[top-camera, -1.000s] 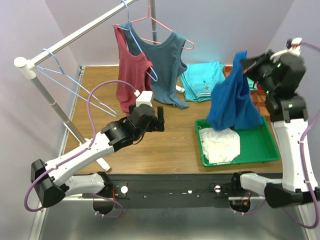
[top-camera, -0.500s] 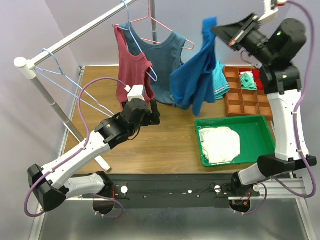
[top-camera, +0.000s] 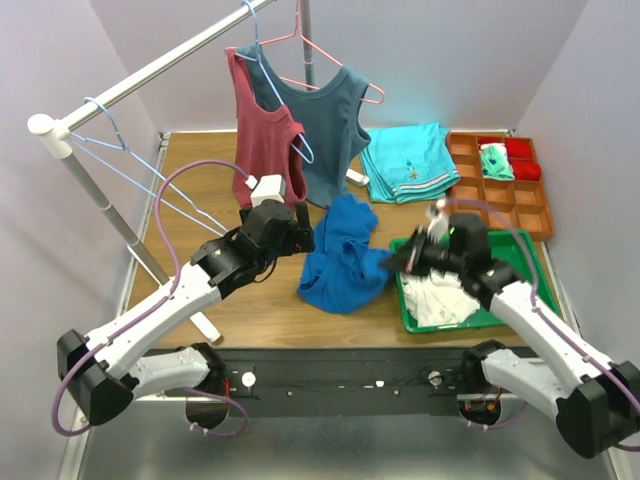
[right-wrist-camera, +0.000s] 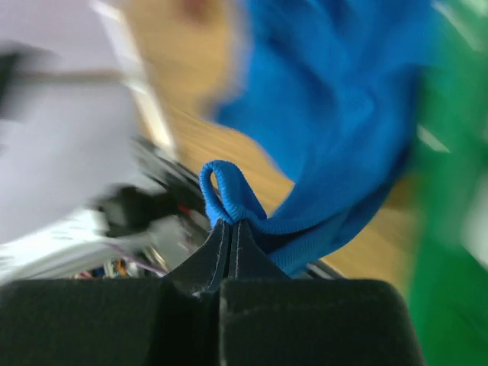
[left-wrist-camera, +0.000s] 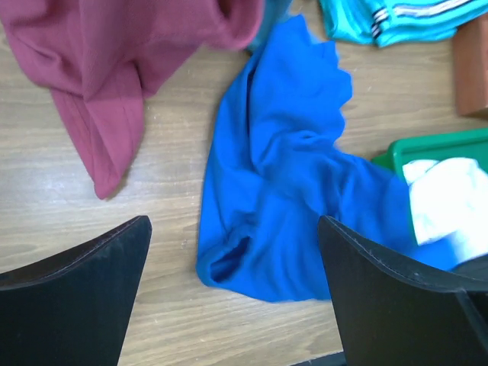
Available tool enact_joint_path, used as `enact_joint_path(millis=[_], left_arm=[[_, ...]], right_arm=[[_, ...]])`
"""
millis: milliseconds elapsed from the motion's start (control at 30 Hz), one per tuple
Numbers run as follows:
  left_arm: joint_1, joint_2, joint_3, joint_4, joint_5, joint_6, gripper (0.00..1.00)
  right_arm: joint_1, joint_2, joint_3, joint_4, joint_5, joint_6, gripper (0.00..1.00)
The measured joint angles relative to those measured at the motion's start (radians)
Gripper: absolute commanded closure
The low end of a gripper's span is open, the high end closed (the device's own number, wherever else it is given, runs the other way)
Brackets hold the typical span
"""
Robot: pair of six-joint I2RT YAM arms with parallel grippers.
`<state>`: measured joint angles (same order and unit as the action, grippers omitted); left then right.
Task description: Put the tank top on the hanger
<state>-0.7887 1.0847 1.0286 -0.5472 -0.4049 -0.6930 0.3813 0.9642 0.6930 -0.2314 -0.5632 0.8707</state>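
Note:
The royal-blue tank top lies crumpled on the wooden table between the two arms; in the left wrist view the tank top spreads below the camera. My right gripper is low by the tray's left edge and shut on a hem loop of the tank top, pinched at the closed tips. My left gripper hovers open just left of the garment, fingers wide apart, holding nothing. The light-blue hanger hangs bare on the rack at far left.
A maroon top and a teal-grey top hang from the rack bar. A green tray holds white cloth. Folded turquoise cloth and an orange compartment box sit at the back right.
The right arm swung the tank top up from over the tray, then down and left, laying it on the table centre. The left gripper shifted slightly back and stayed open.

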Motion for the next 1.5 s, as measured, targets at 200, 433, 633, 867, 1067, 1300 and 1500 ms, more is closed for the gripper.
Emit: enact_joint_path(millis=[200,433,633,867,1067,1300,1500], left_arm=[[0.010,0.113,-0.053,0.085,0.088,0.000,0.16],[0.009,0.335,-0.066,0.235,0.248,0.025,0.21],[-0.006,0.532,0.042,0.312,0.322,0.061,0.25],[-0.041,0.640,0.142,0.338,0.360,0.087,0.59],[-0.050,0.650,0.138,0.325,0.361,0.090,1.00],[-0.050,0.458,0.040,0.272,0.309,0.086,1.00],[-0.050,0.063,-0.018,0.277,0.275,0.092,1.00]], right_arm=[[0.005,-0.050,-0.286,-0.138,0.034,-0.037,0.99],[0.005,-0.039,-0.248,-0.137,0.094,-0.113,0.99],[0.006,0.007,-0.234,-0.137,0.111,-0.155,0.99],[0.006,0.043,-0.206,-0.139,0.135,-0.203,0.99],[0.006,0.058,-0.177,-0.140,0.160,-0.218,0.99],[0.006,0.068,-0.085,-0.156,0.220,-0.218,0.99],[0.006,0.070,0.101,-0.153,0.311,-0.211,0.99]])
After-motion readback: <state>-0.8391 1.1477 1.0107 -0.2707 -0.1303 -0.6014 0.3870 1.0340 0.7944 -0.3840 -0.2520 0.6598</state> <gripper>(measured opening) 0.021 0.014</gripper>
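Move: The blue tank top lies heaped on the table, its middle about 16 cm to the left hand's right, level with it fore and aft and 15 cm below. The red tank top hangs some 12 cm ahead of that hand; the turquoise stack lies 22 cm beyond the heap and 16 cm right of it. The right hand already pinches one end, with the heap 10 cm left, 2 cm ahead and 13 cm below; the green basket sits 19 cm to its right and 4 cm back. The left fingers shut on the blue tank top after sweeping right and down, about 15 cm each way, with a clockwise turn of some 20 degrees, then lift it steeply, drifting left and slightly back. The right hand keeps its pinch, drops 12 cm while drawing back, stays low through the grasp, then rises about 10 cm and goes forward. ##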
